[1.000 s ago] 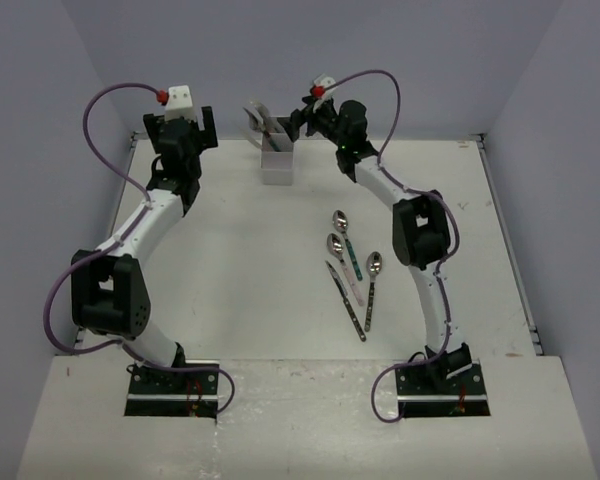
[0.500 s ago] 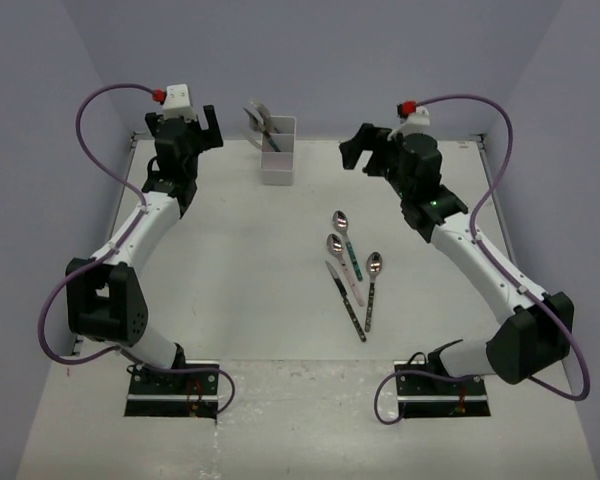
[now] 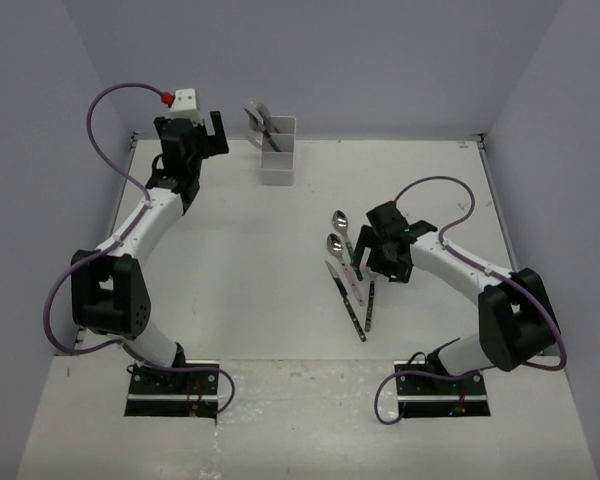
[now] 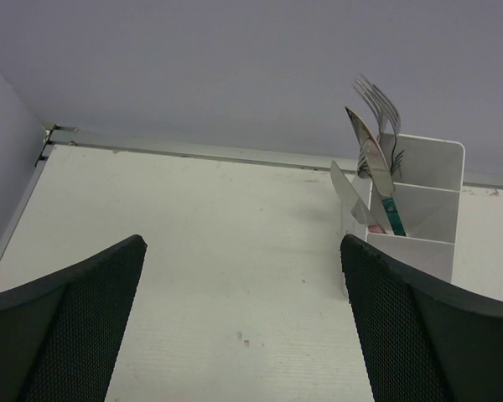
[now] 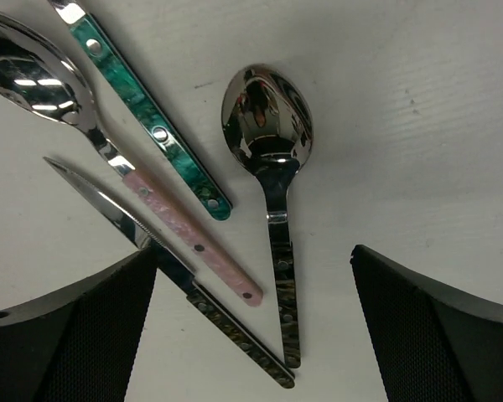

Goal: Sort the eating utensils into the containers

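Four eating utensils lie on the white table right of centre: a teal-handled spoon (image 3: 341, 222) (image 5: 151, 126), a pink-handled spoon (image 3: 336, 244) (image 5: 189, 234), a black-handled knife (image 3: 348, 305) (image 5: 226, 327) and a black-handled spoon (image 3: 369, 305) (image 5: 268, 113). My right gripper (image 3: 375, 256) (image 5: 253, 255) hangs open just above them, its fingers either side of the black and pink handles. The white container (image 3: 278, 165) (image 4: 419, 243) at the back holds forks (image 4: 379, 100) and knives (image 4: 365, 159). My left gripper (image 3: 206, 135) (image 4: 241, 243) is open and empty, left of the container.
Grey walls close off the back and both sides. A metal strip (image 4: 193, 152) runs along the table's back edge. Purple cables (image 3: 100, 120) loop off both arms. A raised white ledge (image 3: 300, 420) carries the arm bases at the front.
My right arm has swung from beside the container at the back down to the utensils lying on the table. The left arm has barely shifted.
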Tool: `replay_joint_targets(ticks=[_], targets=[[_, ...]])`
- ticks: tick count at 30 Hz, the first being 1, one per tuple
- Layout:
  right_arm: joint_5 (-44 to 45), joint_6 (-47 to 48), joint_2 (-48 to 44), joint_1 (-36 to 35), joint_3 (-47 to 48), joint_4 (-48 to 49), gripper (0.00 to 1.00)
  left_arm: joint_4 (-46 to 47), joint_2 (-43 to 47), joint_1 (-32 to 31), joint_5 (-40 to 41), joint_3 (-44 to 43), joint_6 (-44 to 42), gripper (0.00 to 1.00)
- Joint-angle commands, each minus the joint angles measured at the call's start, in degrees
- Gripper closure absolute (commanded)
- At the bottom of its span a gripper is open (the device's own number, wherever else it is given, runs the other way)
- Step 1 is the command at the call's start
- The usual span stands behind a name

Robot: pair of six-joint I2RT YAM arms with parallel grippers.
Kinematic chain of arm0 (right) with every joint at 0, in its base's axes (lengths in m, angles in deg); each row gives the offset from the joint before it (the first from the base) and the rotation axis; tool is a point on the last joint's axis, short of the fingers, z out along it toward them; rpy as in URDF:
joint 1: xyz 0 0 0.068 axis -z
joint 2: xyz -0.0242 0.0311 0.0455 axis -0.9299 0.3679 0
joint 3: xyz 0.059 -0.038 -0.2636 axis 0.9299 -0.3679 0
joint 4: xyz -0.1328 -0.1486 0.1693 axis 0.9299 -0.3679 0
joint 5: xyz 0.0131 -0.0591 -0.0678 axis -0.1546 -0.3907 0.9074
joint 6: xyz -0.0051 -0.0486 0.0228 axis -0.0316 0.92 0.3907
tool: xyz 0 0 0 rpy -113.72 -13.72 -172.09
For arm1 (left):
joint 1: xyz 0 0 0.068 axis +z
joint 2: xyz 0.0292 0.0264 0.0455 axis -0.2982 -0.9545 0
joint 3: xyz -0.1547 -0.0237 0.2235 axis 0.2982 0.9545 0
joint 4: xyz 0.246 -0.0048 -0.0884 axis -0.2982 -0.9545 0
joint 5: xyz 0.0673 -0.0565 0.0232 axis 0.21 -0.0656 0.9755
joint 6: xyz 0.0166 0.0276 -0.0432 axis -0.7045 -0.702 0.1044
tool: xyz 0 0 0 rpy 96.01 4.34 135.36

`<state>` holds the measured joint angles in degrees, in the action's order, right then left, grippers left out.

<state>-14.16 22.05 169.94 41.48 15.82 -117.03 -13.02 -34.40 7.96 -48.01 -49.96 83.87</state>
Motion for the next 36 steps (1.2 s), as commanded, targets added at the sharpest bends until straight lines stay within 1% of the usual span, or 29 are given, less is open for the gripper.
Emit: replay_joint_targets(ticks=[1,2,4,5,7,9,12,13,15,17,18,20,21,23,24,27,28,30,32,35,36], targets=[[-1.0,-6.1,1.6,-1.3,-1.1,-2.3,0.01,-0.4,0.5,0.4,-0.5,-2.3,-0.3,0.0],[-0.7,-6.8,3.4,-1.4,-1.0,-2.1,0.02,-0.8,0.5,0.4,-0.2,-2.4,-0.7,0.0],[-0.5,-8.9,5.3,-1.8,-0.7,-2.1,0.09,-1.1,0.6,0.4,0.1,-2.6,-0.8,0.0],[0.3,-10.6,6.9,-1.9,-0.7,-2.3,0.11,-1.2,0.6,0.4,0.1,-2.5,-0.8,0.0],[1.0,-13.4,8.4,-2.0,-1.1,-2.8,0.19,-1.2,0.9,0.4,-0.2,-2.3,-1.0,0.0],[1.1,-14.7,9.2,-2.1,-1.8,-3.5,0.32,-1.4,1.0,0.4,0.0,-2.3,-1.3,0.0],[1.0,-17.0,9.5,-2.2,-3.5,-3.2,0.44,-1.7,1.2,0.4,0.4,-2.3,-1.9,0.0],[1.0,-18.5,9.0,-2.5,-4.4,-2.8,0.47,-1.7,1.2,0.4,0.5,-2.3,-2.2,0.0],[1.1,-19.2,8.7,-2.6,-4.9,-2.7,0.49,-1.7,1.2,0.4,0.6,-2.4,-2.2,0.0],[1.1,-20.2,8.2,-2.7,-5.2,-3.0,0.48,-1.7,1.1,0.4,0.2,-2.4,-2.4,0.0],[1.3,-20.4,8.0,-2.7,-5.1,-3.4,0.46,-1.6,1.0,0.4,0.1,-2.4,-2.4,0.0],[1.5,-21.2,7.5,-2.8,-5.5,-3.8,0.47,-1.6,0.9,0.4,0.1,-2.5,-2.6,0.0],[1.2,-22.2,7.5,-2.9,-5.7,-3.9,0.59,-1.6,0.9,0.4,0.2,-2.5,-2.8,0.0],[0.8,-22.4,7.6,-3.2,-6.4,-3.9,0.69,-1.5,0.9,0.4,0.7,-2.5,-3.0,0.0],[0.8,-22.6,8.0,-3.6,-6.2,-4.1,0.77,-1.5,1.0,0.4,1.2,-2.4,-3.3,0.0],[1.5,-22.6,8.3,-4.3,-5.7,-5.0,0.93,-1.3,1.2,0.4,1.9,-2.2,-3.7,0.0],[2.5,-22.5,8.1,-4.4,-5.2,-5.8,1.0,-1.4,1.3,0.4,2.3,-2.2,-3.8,0.0],[4.4,-22.2,7.4,-4.5,-4.2,-7.7,1.0,-1.2,1.6,0.4,3.2,-1.8,-4.2,0.0],[9.3,-21.3,6.6,-4.5,-0.9,-11.8,1.0,-0.2,2.3,0.4,3.5,-0.8,-4.5,0.0],[17.9,-16.6,4.0,-4.5,5.4,-14.6,1.0,0.0,2.5,0.4,3.4,-0.2,-4.6,0.0],[19.9,-10.5,3.2,-4.5,8.9,-13.6,1.0,0.0,2.6,0.4,3.6,-0.2,-4.7,0.0]])
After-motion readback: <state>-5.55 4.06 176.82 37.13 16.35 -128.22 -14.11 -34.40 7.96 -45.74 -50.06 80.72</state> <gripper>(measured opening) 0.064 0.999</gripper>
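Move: The black-handled spoon lies with its middle about 5 cm back from the right hand, about level with it sideways and 6 cm below. The pink-handled spoon is some 5 cm to the hand's left and 1 cm back, the green-handled spoon 5 cm left and 5 cm ahead, and the black-handled knife 6 cm left and 8 cm back, all on the table. From the left hand, the black-handled spoon is roughly 31 cm back, 38 cm right and 27 cm below. The black-handled spoon is pinched at the upper part of its handle by the right hand, which comes down about 5 cm and draws back some 4 cm, tipping its fingers nearer to vertical and turning about 15 degrees clockwise. The fingers close in two stages, then the hand starts up and to the right, about 1 cm each way, rolling its left side down slightly. ##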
